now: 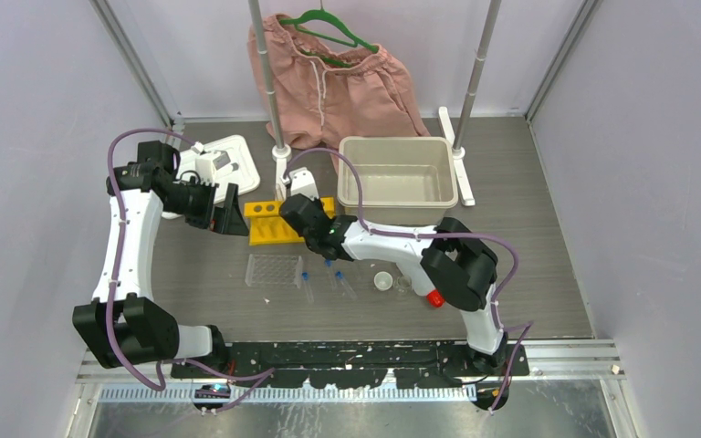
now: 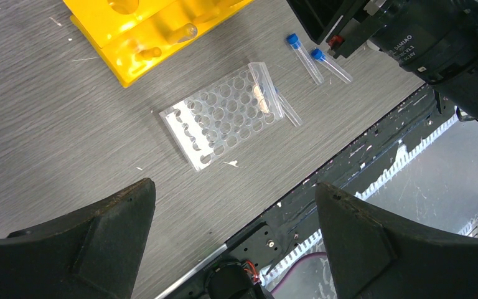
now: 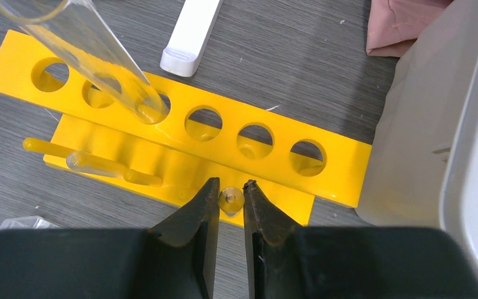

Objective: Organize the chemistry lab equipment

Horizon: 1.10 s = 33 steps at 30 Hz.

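My right gripper [image 3: 231, 198] is shut on a small clear tube [image 3: 231, 200], seen end-on between the fingertips, just above the near edge of the yellow holed tube rack [image 3: 229, 128]. Another clear tube [image 3: 103, 59] leans in the rack's third hole. From above, the right gripper [image 1: 308, 219] hangs over the rack [image 1: 269, 233]. My left gripper [image 1: 228, 217] is open and holds nothing, left of the rack. Under it lie the clear grid rack [image 2: 224, 112] and three blue-capped tubes [image 2: 304, 57]. The small white dish [image 1: 383, 281] and a tiny beaker [image 1: 403, 285] sit near the right arm, which hides part of the squeeze bottle.
A grey bin [image 1: 397, 192] stands behind the right arm, close to the rack's right end. A white lidded tray [image 1: 237, 155] is at the back left. Pink shorts [image 1: 329, 78] hang on a rail whose white feet [image 3: 190, 34] rest behind the rack.
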Motion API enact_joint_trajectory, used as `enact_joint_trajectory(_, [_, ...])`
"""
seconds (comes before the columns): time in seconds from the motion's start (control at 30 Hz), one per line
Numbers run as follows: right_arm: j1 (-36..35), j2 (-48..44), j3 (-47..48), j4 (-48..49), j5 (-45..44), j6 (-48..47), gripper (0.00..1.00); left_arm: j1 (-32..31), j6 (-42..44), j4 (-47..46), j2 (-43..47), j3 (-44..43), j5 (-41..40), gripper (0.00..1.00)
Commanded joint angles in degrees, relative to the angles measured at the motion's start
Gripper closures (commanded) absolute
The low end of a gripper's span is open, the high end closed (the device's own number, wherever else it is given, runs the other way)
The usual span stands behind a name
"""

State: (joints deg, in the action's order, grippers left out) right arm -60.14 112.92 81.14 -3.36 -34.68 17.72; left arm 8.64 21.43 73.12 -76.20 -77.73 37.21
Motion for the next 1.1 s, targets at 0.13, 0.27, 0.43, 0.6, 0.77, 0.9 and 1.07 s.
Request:
enact_joint_trajectory(0.13, [0.15,-1.17,0.03,-0.55,-1.82,2.15,0.60,0.24,0.48,0.41,1.75,-0.68,0.39,0.00])
enact_joint_trajectory(0.27, [0.50,-2.39,-0.76,-1.20,-1.49,2.59,0.57,0.24,0.46,0.63,1.89,-1.10,0.38,0.00])
enact_joint_trajectory(0.43, [0.57,-6.28,-1.29,-3.21,-2.31,2.80,0.57,0.27,0.54,1.05,2.19,-1.33,0.61,0.00])
enact_joint_trajectory(0.6, [0.44,-11.89,-3.10,-7.84,-1.73,4.91,0.57,0.25,0.76,1.82,2.24,-2.18,0.57,0.00])
enact_joint_trajectory(0.77, [-0.32,-17.18,-6.03,-14.98,0.34,8.89,0.54,0.28,0.92,2.18,2.46,-2.24,0.99,0.00])
enact_joint_trajectory(0.9, [-0.47,-20.27,-8.85,-21.88,3.19,13.83,0.54,0.28,1.31,2.92,2.83,-2.30,0.94,0.00])
enact_joint_trajectory(1.07, [-0.46,-22.13,-15.56,-24.51,4.42,17.85,0.54,0.29,1.65,3.54,3.93,-2.21,1.00,0.00])
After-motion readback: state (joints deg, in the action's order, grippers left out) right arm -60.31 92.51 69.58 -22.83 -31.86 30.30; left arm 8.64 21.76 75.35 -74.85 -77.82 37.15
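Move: The clear tube between the right fingers already sits on a peg near the right end of the yellow rack, whose middle is some 6 cm left and 2 cm ahead of the hand. The rightmost blue-capped tube lies about 9 cm back, 10 cm right and 7 cm below; its nearest capped neighbour is 11 cm back, 5 cm right, the well plate 9 cm back, 9 cm left. From the left hand, that rightmost tube is level, 32 cm right and 16 cm below. The clear tube on the rack's peg is let go as the right fingers open to about twice their gap. The hand first sinks a little with a slight drift right, then rises about 6 cm clear of the rack and swings right and back towards the blue-capped tubes, still open, tipping some 10 degrees further down and starting to descend over them. ##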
